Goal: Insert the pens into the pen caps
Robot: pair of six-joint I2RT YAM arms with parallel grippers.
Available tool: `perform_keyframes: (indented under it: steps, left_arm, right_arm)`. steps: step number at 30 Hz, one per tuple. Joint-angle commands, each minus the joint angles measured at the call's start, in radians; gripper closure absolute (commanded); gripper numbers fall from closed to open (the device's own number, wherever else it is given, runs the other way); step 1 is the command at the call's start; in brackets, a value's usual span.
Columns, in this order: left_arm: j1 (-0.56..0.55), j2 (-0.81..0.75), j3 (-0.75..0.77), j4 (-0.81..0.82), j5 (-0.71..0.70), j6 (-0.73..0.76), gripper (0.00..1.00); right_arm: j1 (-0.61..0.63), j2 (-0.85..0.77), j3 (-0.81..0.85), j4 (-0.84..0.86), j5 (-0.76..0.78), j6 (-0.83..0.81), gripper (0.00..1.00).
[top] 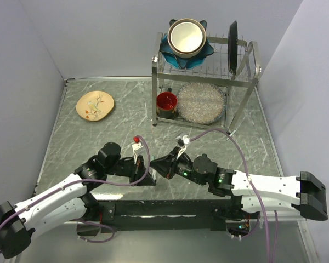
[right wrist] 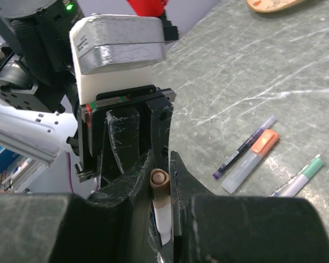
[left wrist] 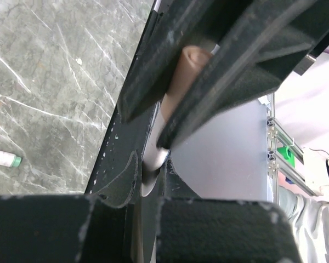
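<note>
My two grippers meet tip to tip above the table's middle: left gripper (top: 145,169), right gripper (top: 158,166). Between them is one white pen with a salmon cap on its end. In the right wrist view my right gripper (right wrist: 163,164) is shut around the salmon cap (right wrist: 159,187), with the white barrel (right wrist: 163,219) below it. In the left wrist view my left gripper (left wrist: 151,167) is shut on the white barrel (left wrist: 155,149), and the cap (left wrist: 185,74) sits between the right fingers. A thin purple pen (right wrist: 242,149), an orange-capped white pen (right wrist: 251,160) and a teal-capped pen (right wrist: 301,178) lie on the table.
A white pen with a green end (left wrist: 3,159) lies on the marble top. A dish rack (top: 247,82) at the back holds a bowl (top: 186,37), a red cup (top: 166,103) and a glass plate (top: 200,103). A tan plate (top: 95,105) sits at the back left.
</note>
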Motion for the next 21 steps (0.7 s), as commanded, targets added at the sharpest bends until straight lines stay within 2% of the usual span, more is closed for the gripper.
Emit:
perform_keyframes:
  steps: [1,3,4,6,7,9,10,15,21]
  left_arm:
    - [0.101,-0.018,0.120,0.371,-0.362,-0.068,0.98]
    - [0.101,-0.027,0.114,0.334,-0.339,-0.069,0.89]
    - [0.103,-0.035,0.108,0.320,-0.333,-0.069,0.72]
    - [0.100,-0.072,0.083,0.294,-0.316,-0.065,0.58]
    - [0.098,-0.087,0.076,0.287,-0.301,-0.062,0.46]
    - [0.092,-0.136,0.065,0.251,-0.294,-0.055,0.32]
    - [0.091,-0.153,0.065,0.241,-0.301,-0.055,0.19]
    - [0.089,-0.221,0.089,0.143,-0.399,-0.072,0.01]
    - [0.089,-0.259,0.117,0.050,-0.546,-0.101,0.01]
  right_arm:
    - [0.143,-0.028,-0.018,-0.314,-0.301,0.133,1.00]
    - [0.116,-0.082,0.008,-0.402,-0.171,0.142,1.00]
    - [0.096,-0.100,0.034,-0.418,-0.137,0.142,1.00]
    - [0.022,-0.149,0.063,-0.507,-0.056,0.124,1.00]
    - [-0.012,-0.160,0.097,-0.533,-0.052,0.110,1.00]
    - [-0.111,-0.179,0.126,-0.598,-0.075,0.067,1.00]
    - [-0.142,-0.179,0.153,-0.616,-0.089,0.050,1.00]
    - [-0.312,-0.081,0.203,-0.689,-0.234,-0.040,1.00]
    - [-0.380,0.214,0.295,-0.707,-0.383,-0.109,1.00]
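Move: The white pen with the tan cap is held by both hands, the cap end in the right fingers and the body in the left. The bare table just right of the green-capped pen lies about 7 cm ahead, 6 cm right and 20 cm below the right hand. From that hand the green-capped pen is 7 cm ahead and 1 cm left, the orange-capped one 5 cm ahead and 9 cm left. From the left hand the bare patch is about 11 cm ahead, 8 cm right, 14 cm below. The tan-capped pen is let go by the left fingers, which open wide as that hand climbs about 11 cm and draws off forward and slightly left, turning counter-clockwise. The right hand keeps its pinch on the pen's cap end and carries it right first, then forward and down towards the table right of the green-capped pen, its fingertips tipping downward some 25 degrees. ##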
